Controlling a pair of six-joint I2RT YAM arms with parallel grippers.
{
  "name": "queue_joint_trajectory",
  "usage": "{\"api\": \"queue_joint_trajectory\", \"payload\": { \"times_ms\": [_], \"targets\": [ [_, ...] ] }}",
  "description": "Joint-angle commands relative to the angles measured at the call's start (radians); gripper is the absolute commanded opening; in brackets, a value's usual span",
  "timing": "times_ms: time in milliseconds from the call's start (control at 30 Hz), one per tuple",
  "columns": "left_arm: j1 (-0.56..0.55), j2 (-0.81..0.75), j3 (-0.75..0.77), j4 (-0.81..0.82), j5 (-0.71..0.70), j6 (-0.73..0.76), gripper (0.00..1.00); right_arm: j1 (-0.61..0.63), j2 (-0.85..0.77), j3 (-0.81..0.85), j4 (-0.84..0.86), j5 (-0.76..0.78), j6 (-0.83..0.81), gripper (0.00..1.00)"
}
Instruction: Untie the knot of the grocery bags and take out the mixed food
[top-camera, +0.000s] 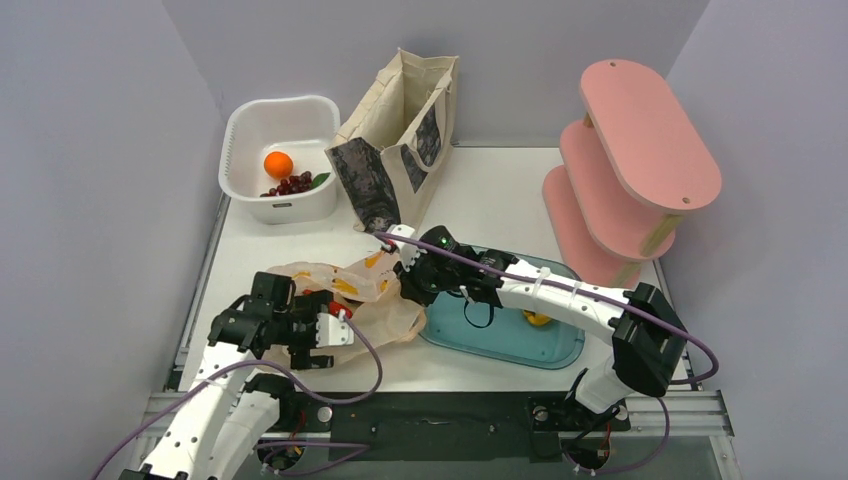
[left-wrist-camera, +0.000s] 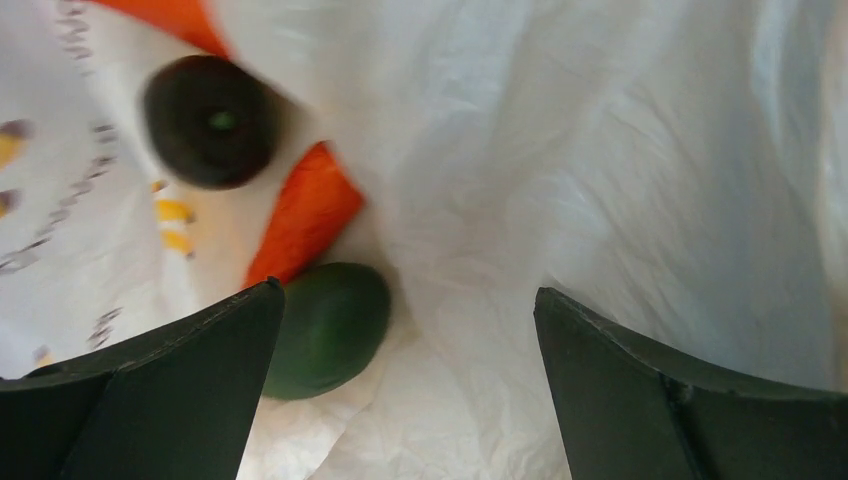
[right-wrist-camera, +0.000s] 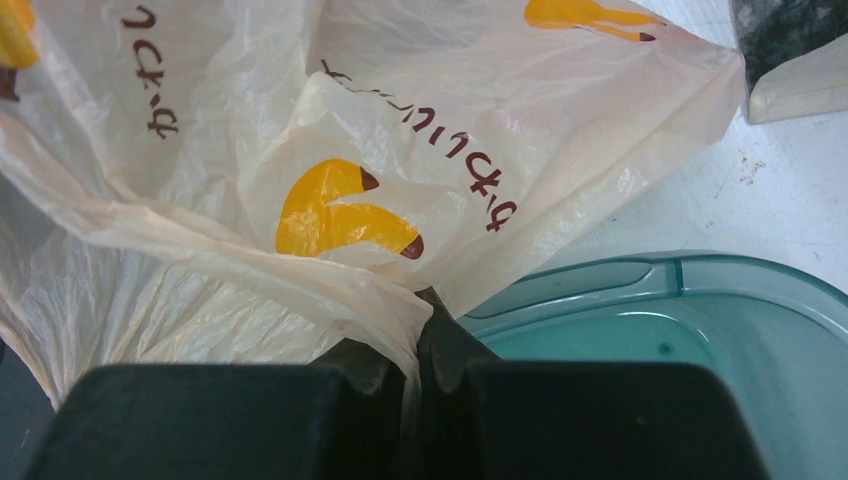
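The peach-orange plastic bag (top-camera: 375, 295) lies crumpled in the middle of the table, next to the cream canvas tote (top-camera: 400, 130) standing behind it. My right gripper (top-camera: 402, 262) is shut on a fold of the plastic bag (right-wrist-camera: 330, 220) at its right side. My left gripper (left-wrist-camera: 408, 290) stands wide open inside the bag, holding nothing. Ahead of its left finger (left-wrist-camera: 170, 390) lie an orange carrot (left-wrist-camera: 305, 215), a smooth green rounded piece (left-wrist-camera: 330, 325) and a dark round thing with a green spot (left-wrist-camera: 210, 120). The knot is out of view.
A teal tray (top-camera: 470, 345) sits right of the bag with a yellow bell pepper (top-camera: 538, 320) in it. A white basin (top-camera: 245, 125) at the back left holds a round orange fruit (top-camera: 278, 163) and grapes. A pink tiered shelf (top-camera: 640, 150) stands back right.
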Motion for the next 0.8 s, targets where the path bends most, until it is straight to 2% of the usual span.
{"api": "queue_joint_trajectory", "payload": {
  "times_ms": [0,100,167,267,333,467,567,700,767],
  "targets": [
    [-0.04,-0.002,-0.04,-0.075,-0.004,0.177,0.97,0.01,-0.045,-0.012,0.036,0.042,-0.03,0.0],
    [-0.053,0.003,-0.031,-0.069,-0.02,0.172,0.97,0.028,-0.051,-0.013,0.03,0.067,-0.075,0.0],
    [-0.052,0.003,-0.007,-0.018,-0.021,0.097,0.97,0.044,-0.054,-0.012,0.029,0.087,-0.111,0.0],
    [-0.03,0.029,0.013,0.124,-0.045,-0.03,0.97,0.052,-0.056,-0.015,0.031,0.103,-0.128,0.0],
    [0.015,0.062,0.008,0.2,-0.059,-0.04,0.97,0.053,-0.057,-0.016,0.028,0.1,-0.118,0.0],
    [0.147,0.141,0.019,0.25,-0.016,0.051,0.97,0.055,-0.058,-0.011,0.021,0.095,-0.111,0.0],
    [0.196,0.16,0.018,0.315,0.014,0.053,0.97,0.053,-0.059,-0.009,0.018,0.097,-0.111,0.0],
    [0.214,0.194,0.018,0.302,0.055,0.146,0.97,0.05,-0.059,-0.003,0.016,0.095,-0.112,0.0],
    [0.214,0.232,0.018,0.226,0.059,0.275,0.97,0.048,-0.055,0.0,0.013,0.094,-0.112,0.0]
  ]
}}
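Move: The green avocado in the open bag lies about 6 cm ahead of the left hand, neither left nor right of it, and some 6 cm below. The carrot lies about 5 cm to the right of the avocado. The dark eggplant is roughly 10 cm ahead of the left hand, 8 cm to its right and about 6 cm down. From the right hand, which already pinches the bag's rim, the avocado is about 17 cm left, 4 cm back and 9 cm lower. The left hand, fingers wide open and pointing down to the right, first dips about 2 cm back and down inside the bag's near side, then reverses and sweeps some 8 cm forward and 3 to 4 cm left, nearly level, towards the avocado, turning roughly 15 degrees counter-clockwise on the way and bringing the open jaws close above it. The right hand stays almost in place, tilting some 5 to 10 degrees, and keeps its pinch on the bag's rim. ##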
